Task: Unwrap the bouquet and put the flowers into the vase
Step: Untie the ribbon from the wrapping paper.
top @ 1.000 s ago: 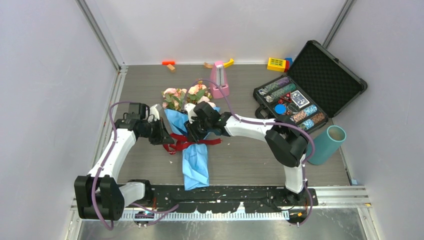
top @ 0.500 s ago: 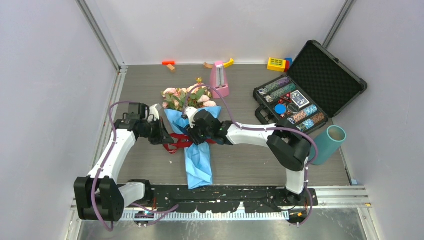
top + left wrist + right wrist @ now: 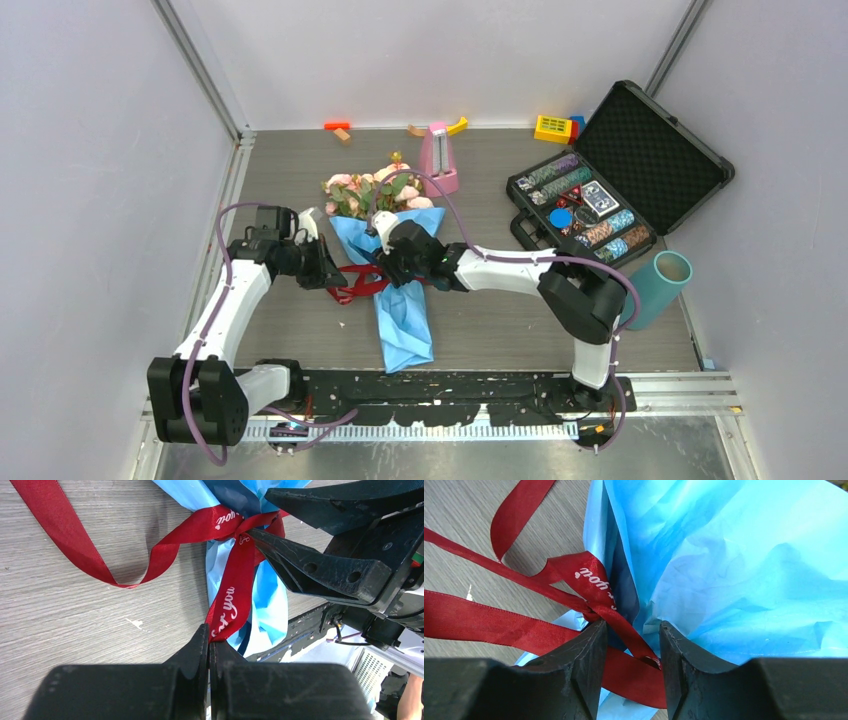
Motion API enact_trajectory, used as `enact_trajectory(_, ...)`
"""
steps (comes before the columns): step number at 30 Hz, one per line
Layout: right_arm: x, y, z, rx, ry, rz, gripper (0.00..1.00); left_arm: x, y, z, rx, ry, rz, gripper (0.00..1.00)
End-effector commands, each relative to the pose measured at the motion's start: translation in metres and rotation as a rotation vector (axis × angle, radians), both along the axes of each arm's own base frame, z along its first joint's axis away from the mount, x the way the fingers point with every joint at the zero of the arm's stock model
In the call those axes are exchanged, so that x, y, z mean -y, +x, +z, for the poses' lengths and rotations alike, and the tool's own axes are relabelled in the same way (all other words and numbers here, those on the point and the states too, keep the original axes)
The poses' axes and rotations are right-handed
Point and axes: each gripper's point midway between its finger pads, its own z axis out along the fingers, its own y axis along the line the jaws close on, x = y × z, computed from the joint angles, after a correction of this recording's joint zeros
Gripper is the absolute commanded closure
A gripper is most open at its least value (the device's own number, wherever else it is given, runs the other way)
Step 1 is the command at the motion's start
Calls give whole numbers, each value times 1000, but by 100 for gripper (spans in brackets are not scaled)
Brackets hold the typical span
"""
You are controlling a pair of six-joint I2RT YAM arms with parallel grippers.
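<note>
The bouquet (image 3: 402, 305) lies in the middle of the table in its blue paper cone. Its flowers (image 3: 375, 193), pink and peach roses, point away from the arms. Dark red ribbon (image 3: 358, 285) is tied round the cone's waist. My left gripper (image 3: 335, 278) is shut on a ribbon tail (image 3: 232, 597), pinched at the fingertips (image 3: 209, 630). My right gripper (image 3: 392, 268) is open at the knot (image 3: 594, 611), its jaws (image 3: 633, 625) either side of a ribbon strand against the blue paper (image 3: 734, 570). The teal vase (image 3: 655, 288) stands upright at the far right.
An open black case (image 3: 600, 185) of poker chips stands at the back right. A pink metronome-shaped object (image 3: 438, 158) is behind the flowers. Small wooden and coloured blocks (image 3: 553, 127) line the back edge. Loose ribbon loops (image 3: 75, 540) lie on the table left of the cone.
My right gripper has opened wider and shifted slightly along the cone towards the flowers. The cone's narrow end has swung to the right. The left gripper has kept its hold.
</note>
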Motion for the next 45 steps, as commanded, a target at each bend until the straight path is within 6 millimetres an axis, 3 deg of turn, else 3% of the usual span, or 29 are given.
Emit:
enact_trajectory(1,5,11,19,101,-12,-31,53,-1,4,5,39,2,0,100)
enact_trajectory(6,3,10,10,142,-46,-38,64,1,4,4,36,-6,-6,100)
enact_trajectory(10,0,11,22,214,-7,-109,91,2,3,5,33,-15,-11,100)
enact_trajectory(11,-3,12,35,260,30,-146,98,2,3,5,34,-16,-11,100)
enact_trajectory(19,7,8,83,362,247,-364,100,1,4,3,26,-8,-8,100)
enact_trajectory(26,21,8,98,336,344,-473,100,-1,4,0,16,5,0,100)
enact_trajectory(33,11,0,77,268,318,-424,100,-7,5,-3,7,37,19,100)
enact_trajectory(39,41,2,32,187,260,-612,100,-26,6,-9,-9,146,93,100)
enact_trajectory(45,60,-4,12,121,287,-729,100,-37,7,-10,0,201,141,100)
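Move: The red ribbon strand to be pinched is already between the right hand's open fingers, about 1 cm below the hand point. The knot is some 3 cm left and 1 cm back of that hand, 2 cm lower, with the blue paper's gathered waist about 4 cm beneath the hand; the flowers are roughly 18 cm ahead. From the left hand, holding a ribbon end, the knot is about 7 cm right, 1 cm ahead and 7 cm down. The ribbon strand beside the knot is pinched as the right fingers shut almost in place; the right hand lifts it about 6 cm, then sinks most of the way back while drawing right, away from the left hand, turning some 30 degrees clockwise overall. The left hand keeps its pinch on the ribbon end and, late on, pulls left and slightly down by about 3 cm. ##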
